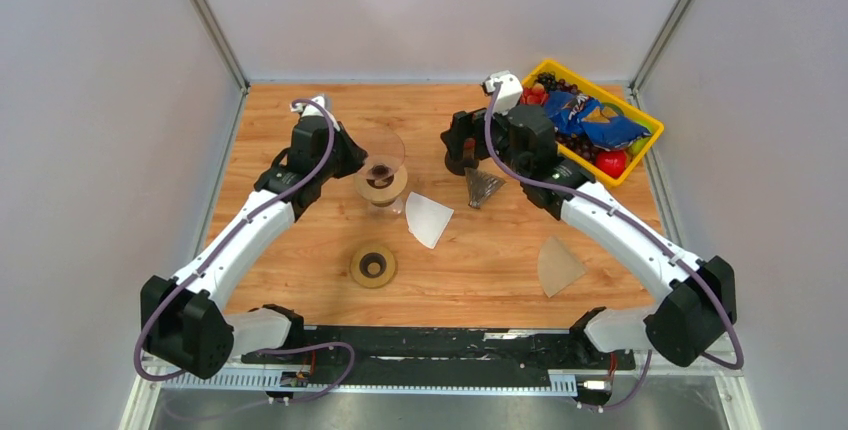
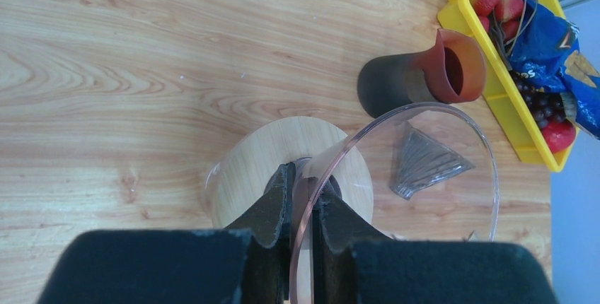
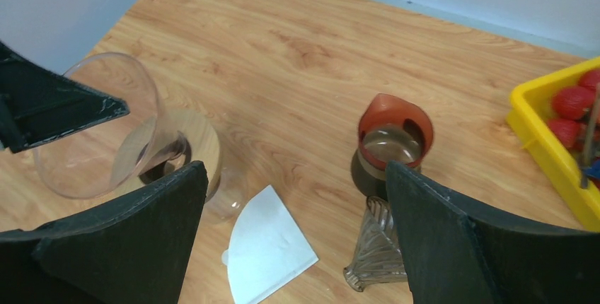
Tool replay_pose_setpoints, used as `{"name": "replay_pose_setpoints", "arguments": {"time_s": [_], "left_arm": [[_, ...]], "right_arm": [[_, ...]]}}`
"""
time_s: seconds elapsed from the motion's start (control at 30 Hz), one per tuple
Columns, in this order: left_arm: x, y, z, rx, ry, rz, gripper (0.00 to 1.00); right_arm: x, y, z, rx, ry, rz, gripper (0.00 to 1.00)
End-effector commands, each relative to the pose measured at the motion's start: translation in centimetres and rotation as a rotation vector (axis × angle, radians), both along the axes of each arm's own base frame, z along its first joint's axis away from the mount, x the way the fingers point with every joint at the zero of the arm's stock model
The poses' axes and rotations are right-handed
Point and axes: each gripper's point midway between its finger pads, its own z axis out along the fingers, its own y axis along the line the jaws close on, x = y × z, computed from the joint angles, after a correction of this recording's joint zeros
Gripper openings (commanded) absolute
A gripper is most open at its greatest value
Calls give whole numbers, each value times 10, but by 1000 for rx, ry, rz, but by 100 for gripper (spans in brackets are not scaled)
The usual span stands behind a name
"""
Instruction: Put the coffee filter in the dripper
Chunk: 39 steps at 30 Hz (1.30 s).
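The dripper point(image 1: 384, 172) is a clear glass cone on a wooden collar point(image 2: 247, 159), standing left of the table's middle. My left gripper point(image 2: 303, 185) is shut on its thin rim, one finger inside the cone and one outside. The white coffee filter point(image 1: 428, 218) lies flat just right of the dripper, and it also shows in the right wrist view as the filter point(image 3: 269, 251). My right gripper point(image 3: 293, 166) hovers open above and behind the filter, with nothing between its fingers. From that side the dripper point(image 3: 106, 127) looks tilted.
A dark cup with a red rim point(image 3: 389, 141) stands by a ribbed glass cone point(image 1: 483, 187) lying on its side. A brown filter point(image 1: 558, 265) and a wooden ring point(image 1: 373, 266) lie nearer the front. A yellow basket point(image 1: 640, 155) of fruit and snack bags sits at the back right.
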Motion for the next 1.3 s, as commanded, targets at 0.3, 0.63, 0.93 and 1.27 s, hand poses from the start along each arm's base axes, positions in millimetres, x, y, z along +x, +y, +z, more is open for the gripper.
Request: {"name": "replay_pose_setpoints", "arguments": {"time_s": [0.3,0.63,0.93,1.27], "left_arm": [[-3,5,-20,-13,58,28,0],[-12,-4,-12,-35,62,-37,0],[-16,1,-1,-28,30,-27,0],[-10,-1,-10,-20,56,-28,0]], "right_arm": [[5,82,18,167,81,289,97],[-4,115,12,153,94,363,97],[-8,121,14,145,82,390,97],[-14,133,-7,97,107,426,95]]}}
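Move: The left hand already holds the clear dripper by its rim, above the wooden ring on the glass jar; the ring's middle is some 3 cm right, 1 ahead and 8 below. The white filter lies about 12 cm right and 3 back, 21 below. For the open right hand the dripper is roughly 15 cm left, 1 ahead and 8 below, the ring about 16 left, 1 ahead and 14 below; the red pitcher stands 12 ahead, 1 right, 22 below. Leftward, the right hand sweeps about 12 cm towards the dripper's right side, sinking a little, its wrist turning some 20 degrees counter-clockwise and tipping slightly down, fingers staying wide open. The left hand keeps its pinch on the rim, nearly still at first, then late on eases the dripper back and down about 1.5 cm each, towards the ring. ##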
